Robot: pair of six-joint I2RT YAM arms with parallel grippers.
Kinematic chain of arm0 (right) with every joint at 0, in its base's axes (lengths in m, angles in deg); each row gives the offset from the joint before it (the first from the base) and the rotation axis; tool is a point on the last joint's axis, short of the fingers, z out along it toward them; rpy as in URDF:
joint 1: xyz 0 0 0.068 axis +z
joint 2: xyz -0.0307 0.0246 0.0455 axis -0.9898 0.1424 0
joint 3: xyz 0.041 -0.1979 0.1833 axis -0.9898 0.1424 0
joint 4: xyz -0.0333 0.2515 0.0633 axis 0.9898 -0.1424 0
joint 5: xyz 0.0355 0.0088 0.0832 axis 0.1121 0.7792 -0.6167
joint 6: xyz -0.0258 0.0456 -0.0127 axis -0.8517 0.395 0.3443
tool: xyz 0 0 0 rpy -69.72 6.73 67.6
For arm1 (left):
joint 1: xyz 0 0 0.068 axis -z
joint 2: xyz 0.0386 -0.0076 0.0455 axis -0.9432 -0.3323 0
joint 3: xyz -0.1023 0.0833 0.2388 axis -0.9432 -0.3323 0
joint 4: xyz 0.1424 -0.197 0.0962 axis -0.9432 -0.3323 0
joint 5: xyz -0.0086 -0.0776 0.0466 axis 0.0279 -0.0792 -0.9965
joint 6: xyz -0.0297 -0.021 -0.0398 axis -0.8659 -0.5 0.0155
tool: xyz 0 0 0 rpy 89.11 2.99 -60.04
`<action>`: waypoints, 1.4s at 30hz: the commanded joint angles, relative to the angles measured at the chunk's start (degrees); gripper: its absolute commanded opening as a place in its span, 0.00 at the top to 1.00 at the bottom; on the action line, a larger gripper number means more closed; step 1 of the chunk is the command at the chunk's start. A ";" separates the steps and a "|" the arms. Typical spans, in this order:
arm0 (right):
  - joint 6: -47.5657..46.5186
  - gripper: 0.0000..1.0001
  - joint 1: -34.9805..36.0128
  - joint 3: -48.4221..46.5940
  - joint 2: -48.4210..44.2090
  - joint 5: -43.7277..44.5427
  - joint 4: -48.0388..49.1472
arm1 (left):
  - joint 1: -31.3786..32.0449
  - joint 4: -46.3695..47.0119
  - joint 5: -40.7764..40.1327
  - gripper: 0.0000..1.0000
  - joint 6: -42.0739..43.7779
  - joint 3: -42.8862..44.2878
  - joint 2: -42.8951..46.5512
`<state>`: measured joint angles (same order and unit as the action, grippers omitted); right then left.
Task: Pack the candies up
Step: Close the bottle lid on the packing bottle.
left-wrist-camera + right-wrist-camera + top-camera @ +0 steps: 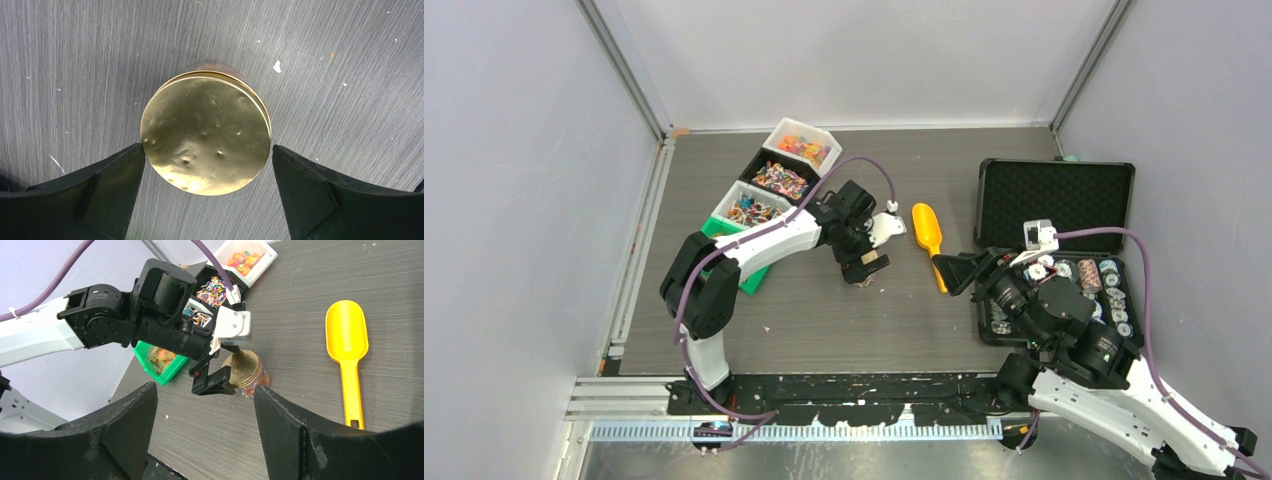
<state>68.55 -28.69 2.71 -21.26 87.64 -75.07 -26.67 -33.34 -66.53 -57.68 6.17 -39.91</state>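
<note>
A glass jar with a gold lid (206, 135) stands on the table centre (865, 281); orange-red candies show through its glass (251, 388). My left gripper (207, 146) is open over it. Its left fingertip meets the lid's edge and a thin gap shows at the right one. It also appears in the top view (865, 266). More candies fill the bins at the back left: orange-yellow gummies (804, 148), multicoloured pieces (780, 180) and a mixed bin (751, 210). My right gripper (205, 390) is open and empty, right of the jar (954, 272).
An orange scoop (929, 240) lies on the table between the arms, also seen in the right wrist view (346, 340). A green bin (161, 359) sits under the left arm. An open black case (1056, 192) holding poker chips (1106, 282) stands at the right.
</note>
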 commanded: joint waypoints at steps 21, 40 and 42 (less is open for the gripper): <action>10.14 0.24 0.03 0.62 6.84 4.77 3.51 | 0.25 15.58 -16.62 0.00 -19.91 -8.65 21.86; 9.74 0.51 -7.09 -1.26 37.20 -10.51 19.36 | -18.26 19.38 10.03 0.31 -51.46 -18.07 21.05; 10.65 0.55 -9.26 -0.71 40.96 -14.00 22.05 | -18.26 21.16 11.21 0.35 -52.52 -19.43 19.53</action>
<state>77.84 -34.29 3.15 15.15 81.34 -61.85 -45.07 -18.25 -60.60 -106.59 -11.56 -18.40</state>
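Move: My left hand is right over the packing bottle, wide-open fingers either side of the lid, the bottle's middle about 5 cm below. From that hand the green tray lies some 27 cm left and 4 cm ahead, the yellow scoop about 14 cm right and 8 cm ahead. From my right hand the bottle is roughly 11 cm ahead, 13 cm left and 25 cm down; the scoop is about 19 cm ahead, 1 cm right and 29 cm down. I lift my left hand clear of the lid, up some 12 cm, swing it left and a little forward while turning it about 50 degrees counter-clockwise, then dip partly back towards the bottle, fingers narrowing to around two thirds. Meanwhile I bring my right hand down about 12 cm, left and forward towards the bottle, tipping it downward and narrowing its fingers to half open, without touching. ##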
